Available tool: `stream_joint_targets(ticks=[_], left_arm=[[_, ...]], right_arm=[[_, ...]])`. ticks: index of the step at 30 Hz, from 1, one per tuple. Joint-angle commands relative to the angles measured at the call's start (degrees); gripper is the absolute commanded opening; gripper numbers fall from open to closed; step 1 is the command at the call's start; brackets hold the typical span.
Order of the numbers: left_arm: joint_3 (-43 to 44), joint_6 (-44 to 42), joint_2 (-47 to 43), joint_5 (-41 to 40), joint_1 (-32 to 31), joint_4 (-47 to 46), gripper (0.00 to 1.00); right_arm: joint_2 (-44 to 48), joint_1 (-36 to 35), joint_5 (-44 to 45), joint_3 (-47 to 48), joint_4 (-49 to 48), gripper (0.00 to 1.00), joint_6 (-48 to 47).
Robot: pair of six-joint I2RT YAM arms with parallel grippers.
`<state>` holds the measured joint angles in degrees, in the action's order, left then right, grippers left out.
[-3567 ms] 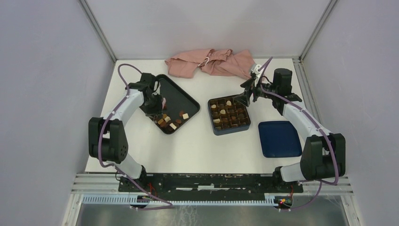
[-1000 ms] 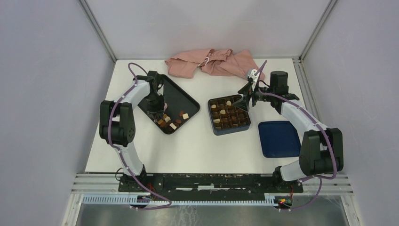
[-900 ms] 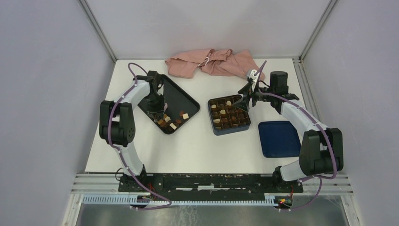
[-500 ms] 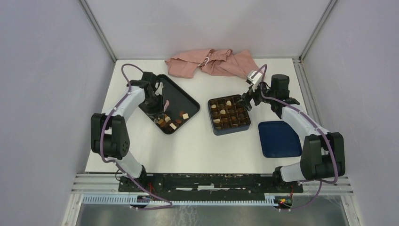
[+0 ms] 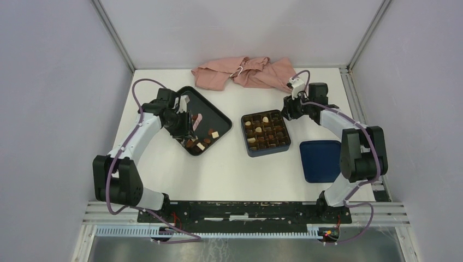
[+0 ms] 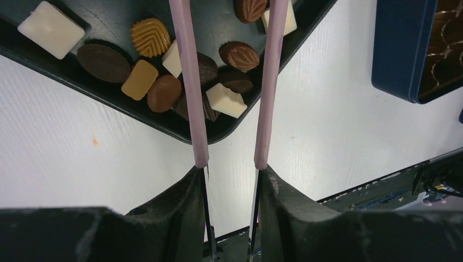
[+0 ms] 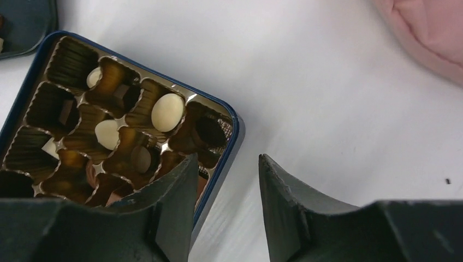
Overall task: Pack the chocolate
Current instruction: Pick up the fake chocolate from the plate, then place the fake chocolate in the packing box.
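Note:
Several pieces of chocolate (image 6: 239, 55), dark, light brown and white, lie heaped in the near corner of the black tray (image 5: 205, 106). More chocolate (image 7: 167, 112) sits in cells of the dark blue box (image 5: 244, 136). My left gripper (image 5: 192, 123) hovers over the tray's heap. It holds tongs whose long pink arms (image 6: 188, 82) stand parallel with a gap, and their tips run out of the left wrist view. My right gripper (image 7: 227, 158) is open and empty above the box's far right corner (image 7: 232, 123).
A pink cloth (image 5: 245, 73) lies bunched at the back of the table, just behind the right gripper. The blue lid (image 5: 324, 161) lies flat to the right of the box. White table shows between tray and box.
The left arm has kept its gripper over the tray and its elbow dropped toward the near edge. The right gripper came down lower at the box's far right corner.

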<state>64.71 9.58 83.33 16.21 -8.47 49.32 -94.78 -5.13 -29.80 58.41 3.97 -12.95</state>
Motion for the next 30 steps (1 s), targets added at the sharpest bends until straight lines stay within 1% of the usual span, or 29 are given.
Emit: stream_joint_targets(ticks=[1, 6, 9, 10, 13, 19, 20, 27, 30], left_arm=[[-1.7, 0.3, -3.8, 4.4, -0.1, -2.8, 0.09], [-3.8, 0.4, -5.4, 4.4, -0.1, -3.5, 0.09], [-4.4, 0.4, -6.3, 5.0, -0.2, -3.6, 0.08], [-4.6, 0.6, -6.6, 5.1, -0.2, -3.7, 0.09], [-4.9, 0.5, -7.3, 5.4, -0.2, -3.7, 0.09], [-5.2, 0.8, -8.3, 5.0, -0.3, -3.7, 0.09], [-5.3, 0.9, -8.4, 4.9, -0.2, -3.7, 0.09], [-5.3, 1.7, -8.7, 5.1, -1.3, -3.7, 0.08], [-5.1, 2.4, -8.8, 5.1, -2.4, -3.9, 0.09]], right_arm=[[-3.0, -0.8, 3.3, 4.3, 0.5, 0.5, 7.4], [-4.7, -2.2, 9.3, 5.1, -0.9, 0.46, 12.0], [-5.9, -3.3, 12.6, 5.4, -0.9, 0.45, 12.8], [-6.1, -3.7, 13.3, 5.4, -1.1, 0.43, 12.9], [-6.7, -4.8, 14.9, 5.6, -1.4, 0.41, 12.9], [-5.9, -6.4, 19.6, 4.8, -2.3, 0.32, 12.9], [-5.7, -6.7, 20.0, 4.6, -2.4, 0.29, 12.9], [-5.5, -7.4, 21.7, 3.6, -3.5, 0.2, 15.2], [-5.0, -7.4, 22.1, 2.8, -4.3, 0.13, 16.0]])
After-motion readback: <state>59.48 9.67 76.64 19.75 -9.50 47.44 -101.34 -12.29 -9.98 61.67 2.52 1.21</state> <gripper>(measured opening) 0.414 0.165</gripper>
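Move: Just beneath the right hand is the box's right rim at its far corner, about 2 cm ahead, 1 cm left and 4 cm down. The white egg chocolate sits about 5 cm farther left, 1 cm nearer the base; the blue tray lies some 16 cm back and 14 cm right of the hand. The left hand, with the pink tongs, has the plate's nearest white chocolate about 3 cm ahead, 1 cm right and 10 cm down; another is some 4 cm beyond and 5 cm right of it. Sinking about 3.5 cm to the box's far right corner and easing some 2 cm forward and 1 cm left, the right hand turns clockwise about 15 degrees and closes its half-open fingers to a narrow gap, one on each side of the wall, to pinch the rim. The left hand keeps the tongs at an unchanged opening and backs off some 2 cm towards the base, drifting right. ##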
